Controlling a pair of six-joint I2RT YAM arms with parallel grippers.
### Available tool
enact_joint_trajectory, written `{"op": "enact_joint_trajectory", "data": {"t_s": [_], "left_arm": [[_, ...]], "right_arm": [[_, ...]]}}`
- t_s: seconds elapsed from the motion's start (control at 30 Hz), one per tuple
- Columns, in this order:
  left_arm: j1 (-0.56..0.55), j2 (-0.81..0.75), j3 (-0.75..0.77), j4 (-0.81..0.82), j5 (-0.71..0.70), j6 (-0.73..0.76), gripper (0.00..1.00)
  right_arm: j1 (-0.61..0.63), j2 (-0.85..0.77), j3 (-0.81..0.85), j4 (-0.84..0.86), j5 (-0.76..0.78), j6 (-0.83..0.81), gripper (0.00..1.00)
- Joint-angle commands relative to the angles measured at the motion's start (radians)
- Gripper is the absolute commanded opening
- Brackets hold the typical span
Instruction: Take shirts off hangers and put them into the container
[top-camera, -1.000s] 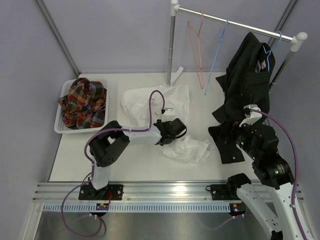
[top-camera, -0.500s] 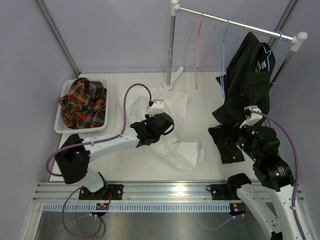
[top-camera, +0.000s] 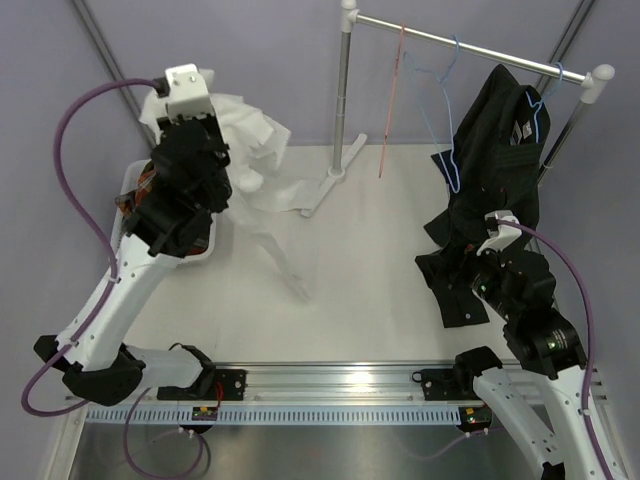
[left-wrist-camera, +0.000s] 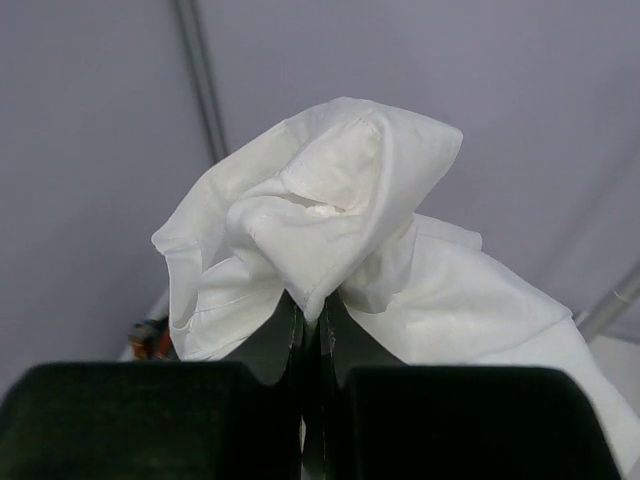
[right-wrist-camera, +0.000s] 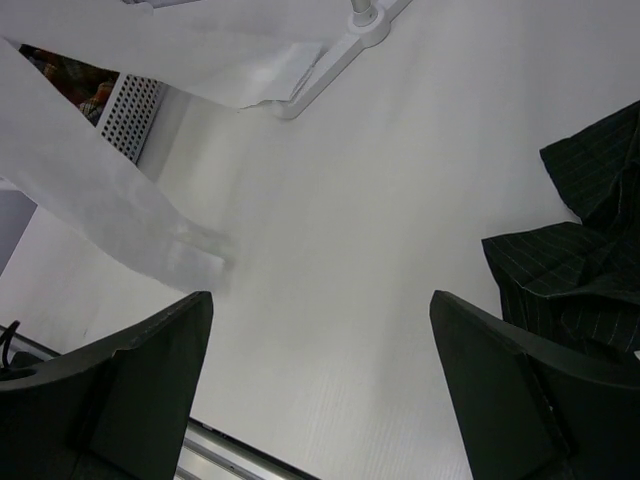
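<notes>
My left gripper (left-wrist-camera: 312, 305) is shut on a bunched fold of the white shirt (left-wrist-camera: 330, 210). The left arm (top-camera: 165, 210) is raised high over the container (top-camera: 127, 188). From it the white shirt (top-camera: 250, 150) hangs down, one sleeve reaching the table. The plaid shirt (right-wrist-camera: 70, 72) lies in the container (right-wrist-camera: 132, 105), mostly hidden behind the arm. The black shirt (top-camera: 495, 150) hangs on a light blue hanger (top-camera: 543, 100), its tail on the table. A pink-red hanger (top-camera: 392, 100) and a light blue hanger (top-camera: 443, 110) hang bare. My right gripper (right-wrist-camera: 320, 300) is open above bare table beside the black shirt (right-wrist-camera: 570, 260).
The chrome rail (top-camera: 470, 45) runs across the back right on an upright post (top-camera: 343, 90) whose foot (top-camera: 335, 175) stands on the table. A metal mounting track (top-camera: 330, 385) lines the near edge. Grey walls close in on the left and at the back.
My left gripper shut on the white shirt, then swung up and left, lifting it off the table to above the container. The bare hangers have swung. The right arm is still.
</notes>
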Motion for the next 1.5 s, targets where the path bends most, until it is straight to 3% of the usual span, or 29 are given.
{"op": "enact_joint_trajectory", "data": {"t_s": [0.0,0.13,0.3,0.43,0.6,0.93,1.13,1.47], "left_arm": [[0.100,0.048,0.223,0.118,-0.027,0.274,0.00],[0.226,0.141,0.435,0.104,0.041,0.334,0.00],[0.381,0.184,0.521,0.095,0.078,0.316,0.00],[0.508,0.148,0.413,0.100,0.107,0.236,0.00],[0.639,0.102,0.164,0.187,0.135,0.181,0.00],[0.680,0.057,-0.347,0.310,0.230,-0.020,0.00],[0.734,0.126,-0.456,0.220,0.288,-0.190,0.00],[0.782,0.287,-0.557,-0.031,0.601,-0.593,0.00]], "right_arm": [[-0.002,0.007,-0.005,0.022,-0.034,-0.022,0.99],[-0.002,0.008,-0.015,0.028,-0.050,-0.020,1.00],[-0.002,0.020,-0.024,0.036,-0.071,-0.019,0.99],[-0.002,0.024,-0.038,0.053,-0.091,-0.015,1.00],[-0.002,0.027,-0.048,0.062,-0.108,-0.011,0.99],[-0.002,0.014,-0.065,0.079,-0.123,-0.008,0.99],[-0.002,0.016,-0.070,0.088,-0.132,-0.008,0.99],[-0.004,0.030,-0.078,0.099,-0.132,-0.005,0.99]]}}
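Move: The container for the white shirt held by the left hand stands about 16 cm to that hand's left, 4 cm ahead and some 44 cm below it, with the plaid shirt already lying inside. The rack's white foot is about 22 cm to the left hand's right, 13 cm ahead, on the table some 47 cm down. From the right hand, the container lies roughly 57 cm left, 18 cm ahead and 23 cm lower. The white shirt, still pinched in the left fingers, is swung left by about 20 cm, first rising some 12 cm in an arc, then is brought down about 45 cm from the top of that arc over the container, with a slight forward reach. The wrist turns counter-clockwise and tips its fingers downward; they stay shut on the cloth. ##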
